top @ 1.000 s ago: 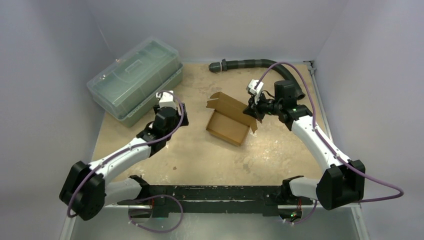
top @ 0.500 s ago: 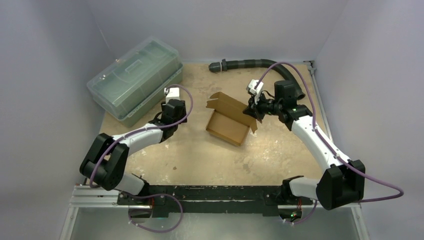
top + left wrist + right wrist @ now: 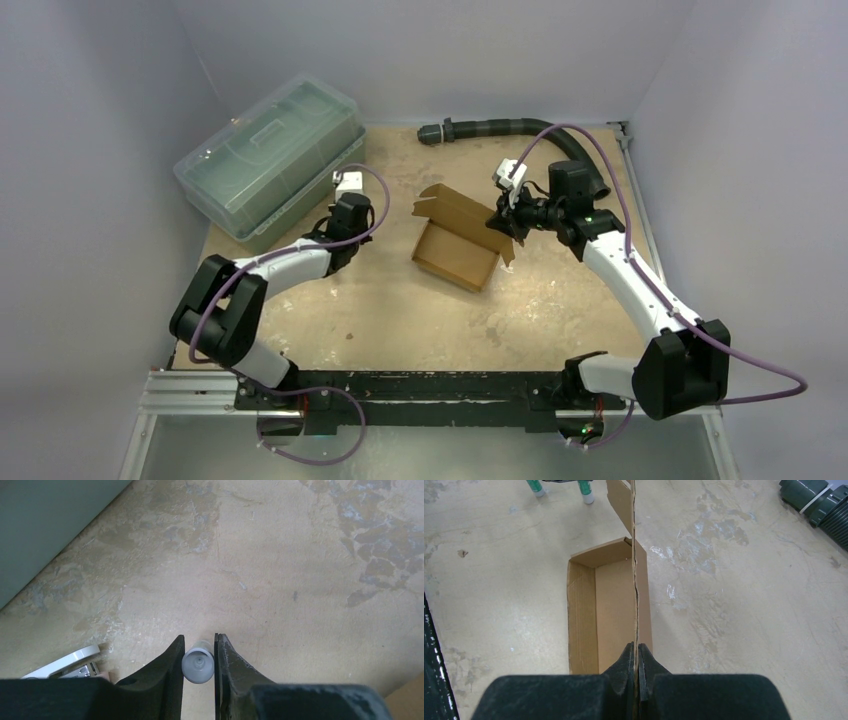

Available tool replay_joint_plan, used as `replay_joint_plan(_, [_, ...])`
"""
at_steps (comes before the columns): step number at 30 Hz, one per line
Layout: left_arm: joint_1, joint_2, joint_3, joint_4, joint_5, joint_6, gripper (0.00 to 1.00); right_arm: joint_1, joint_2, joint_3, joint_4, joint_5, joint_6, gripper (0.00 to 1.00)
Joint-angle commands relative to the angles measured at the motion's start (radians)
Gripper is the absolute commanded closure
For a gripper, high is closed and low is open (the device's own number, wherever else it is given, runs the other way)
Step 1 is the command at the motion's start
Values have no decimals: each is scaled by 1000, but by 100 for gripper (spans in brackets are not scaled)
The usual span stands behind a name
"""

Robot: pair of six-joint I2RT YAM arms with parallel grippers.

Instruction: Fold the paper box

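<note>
The paper box [image 3: 455,255] is a brown carton lying open at mid-table, with its lid flap [image 3: 633,555] standing upright. My right gripper [image 3: 503,222] is shut on that flap's edge, and the right wrist view shows the thin cardboard pinched between the jaws of the right gripper [image 3: 636,652] above the box's open tray [image 3: 611,610]. My left gripper [image 3: 345,228] is left of the box, near the bin. In the left wrist view the left gripper [image 3: 199,652] is shut on a small grey cylinder [image 3: 198,664], seen end-on and touching both jaws.
A large clear greenish lidded bin [image 3: 270,160] stands at the back left, its wall [image 3: 45,525] close to my left gripper. A black corrugated hose [image 3: 510,130] runs along the back. A white clip-like piece [image 3: 65,662] lies beside the left jaws. Two green sticks [image 3: 586,492] stand beyond the box.
The left arm drew its elbow back and its jaws closed from wide open onto the small grey cylinder. The right arm and the box have not moved.
</note>
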Motion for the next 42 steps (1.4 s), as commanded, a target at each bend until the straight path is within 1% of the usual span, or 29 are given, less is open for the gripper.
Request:
replay_joint_plan(1, [6,-115,-4,-13,80,-23,100,3,-4,-5,37,-11,8,100])
replay_joint_plan(3, [6,-198,-51,-19,181,-67,100,3,-6,-7,38,-11,7,100])
replay_joint_plan(6, [6,-321,-126,3,388,-151,100,3,-3,-5,37,-14,7,100])
replay_joint_plan(7, [5,-365,-152,32,462,-189,100,3,-2,-5,37,-15,5,100])
replay_joint_plan(9, [2,-403,-206,142,592,-273,100,3,0,-4,36,-16,5,100])
replay_joint_plan(11, [-26,-395,-241,253,667,-355,100,3,1,-4,36,-17,5,100])
replay_joint_plan(12, [-48,-377,-246,290,680,-386,100,3,0,-4,36,-16,5,100])
replay_joint_plan(16, [-182,-255,-236,479,651,-495,100,3,-2,-6,35,-13,5,100])
replay_joint_plan(19, [-252,-145,-229,647,625,-585,100,3,-2,-7,34,-17,4,100])
replay_joint_plan(21, [-273,-87,-215,702,594,-613,100,3,-2,-7,33,-19,4,100])
replay_joint_plan(23, [-292,-36,-185,710,564,-620,100,3,-3,-7,32,-21,4,100])
replay_joint_plan(26, [-309,35,-137,702,530,-617,100,3,-3,-7,32,-21,3,100])
replay_joint_plan(28, [-317,76,-100,665,517,-601,100,3,-2,-7,32,-22,2,100])
replay_joint_plan(30, [-317,111,-81,647,510,-594,95,3,-3,-8,33,-22,2,100])
replay_joint_plan(32, [-317,133,-68,630,500,-589,89,3,-2,-7,32,-22,2,100])
replay_joint_plan(34, [-319,133,-51,586,485,-576,80,3,-2,-7,30,-24,2,100])
replay_joint_plan(38, [-330,54,-18,435,428,-511,63,3,-1,-7,32,-25,2,100])
replay_joint_plan(42, [-335,-37,6,298,374,-449,55,3,3,-7,31,-27,0,100])
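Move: The left gripper already pinches the small white-and-green tube. The open tray of the paper box, where it is to go, lies about 23 cm to the right, 7 cm back and 3 cm lower. The box's raised lid is some 25 cm to the right, 1 cm ahead and 5 cm up. The second tube stands roughly 8 cm left and 7 cm back. From the right gripper, pinching the lid's corner, the tray is about 8 cm left, 6 cm back and 15 cm down. Bring the left gripper up about 8 cm with the tube, swinging back and then far right to the tray, some 22 cm across in all. Roll the wrist about 50 degrees, left side down, and turn it clockwise on the way. Sink some 5 cm at the tray, ease slightly forward, then open the fingers and let go of the tube. Keep the right gripper still, holding the lid up. ##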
